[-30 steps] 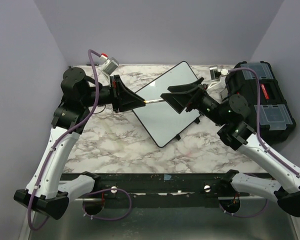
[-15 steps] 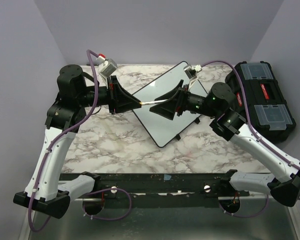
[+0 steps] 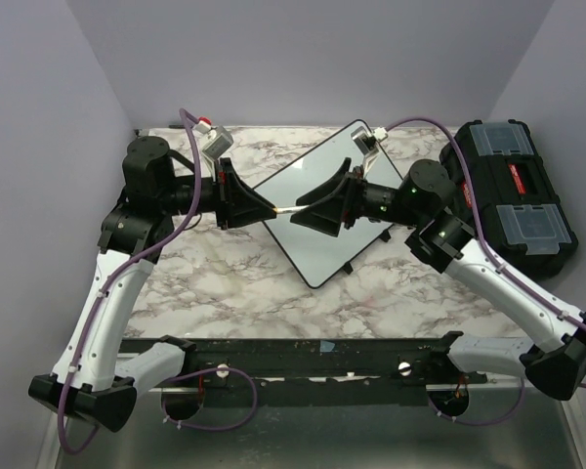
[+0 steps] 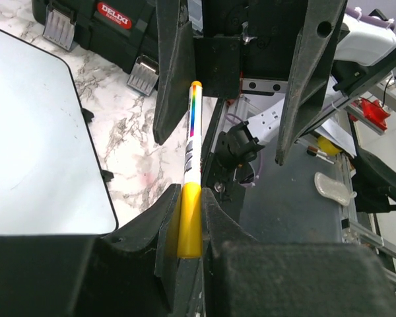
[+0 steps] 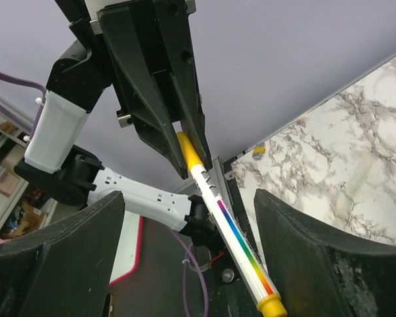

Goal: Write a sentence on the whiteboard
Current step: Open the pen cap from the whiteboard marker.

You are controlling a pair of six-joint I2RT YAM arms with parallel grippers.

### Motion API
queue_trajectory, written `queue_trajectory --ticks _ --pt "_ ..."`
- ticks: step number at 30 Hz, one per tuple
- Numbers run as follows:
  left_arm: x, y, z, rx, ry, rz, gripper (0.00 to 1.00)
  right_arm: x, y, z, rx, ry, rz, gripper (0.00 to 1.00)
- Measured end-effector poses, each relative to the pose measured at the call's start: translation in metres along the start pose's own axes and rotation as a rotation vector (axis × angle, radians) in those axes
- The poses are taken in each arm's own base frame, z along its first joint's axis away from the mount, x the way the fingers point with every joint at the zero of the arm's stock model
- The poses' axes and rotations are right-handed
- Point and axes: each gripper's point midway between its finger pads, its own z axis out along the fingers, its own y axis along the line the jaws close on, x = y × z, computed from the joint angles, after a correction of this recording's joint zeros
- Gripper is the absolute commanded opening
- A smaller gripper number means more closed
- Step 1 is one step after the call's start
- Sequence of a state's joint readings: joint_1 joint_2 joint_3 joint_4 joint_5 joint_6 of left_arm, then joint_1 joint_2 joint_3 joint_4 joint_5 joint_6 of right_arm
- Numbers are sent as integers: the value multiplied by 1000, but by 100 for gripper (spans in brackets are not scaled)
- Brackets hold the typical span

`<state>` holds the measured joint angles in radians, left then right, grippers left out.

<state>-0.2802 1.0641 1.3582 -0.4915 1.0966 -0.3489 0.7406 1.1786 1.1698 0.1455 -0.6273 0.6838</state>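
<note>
A white marker (image 3: pixel 291 208) with a rainbow stripe and yellow ends hangs over the whiteboard (image 3: pixel 317 249), which lies slanted on the marble table. My left gripper (image 3: pixel 271 207) is shut on the marker's yellow end (image 4: pixel 190 228). My right gripper (image 3: pixel 303 215) faces it, open, its fingers (image 5: pixel 59 264) standing on either side of the marker's (image 5: pixel 231 228) other end without touching it. The left wrist view shows the right gripper (image 4: pixel 224 142) straddling the marker (image 4: pixel 192 142). The sentence is out of view; the whiteboard (image 4: pixel 39 145) looks plain white.
A black toolbox (image 3: pixel 513 200) with clear lids stands at the table's right edge, close behind the right arm, and shows again as the toolbox (image 4: pixel 99 26) in the left wrist view. Purple cables loop over both arms. Walls close in at the left and back.
The right arm swung left from beside the toolbox until its jaws sit around the marker's free end, and they narrowed somewhat. The left gripper kept hold of the marker, shifting slightly.
</note>
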Motion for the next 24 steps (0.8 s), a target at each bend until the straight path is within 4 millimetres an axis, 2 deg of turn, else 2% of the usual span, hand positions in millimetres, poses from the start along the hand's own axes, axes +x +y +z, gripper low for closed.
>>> queue_trajectory --ticks 9,17,24 --pt "-3 -5 1 42 -25 -2 0 3 0 6 -35 13 22 61" --pt "-4 -8 2 68 -29 -4 0 3 2 9 -59 21 33 37" --pt "-4 -12 1 91 -24 0 0 4 4 9 -73 31 40 33"
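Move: The left gripper already holds the capped marker by its yellow cap, with the marker's middle about 5 cm to the hand's right, 1 cm ahead and level. From the right hand, that middle is roughly 3 cm left, 1 cm ahead and 1 cm below; the yellow cap is some 8 cm left and level fore-and-aft. The whiteboard lies far below the right hand, about 18 cm ahead, 6 cm right and 30 cm down. Close the right gripper around the marker's white barrel, from wide open to about a third open, while easing it some 1 cm left towards the cap. Meanwhile keep the left fingers shut on the yellow cap and shift that hand up and back, just under 1 cm each, tilting its tips slightly up, to bring the barrel between the right fingers. ##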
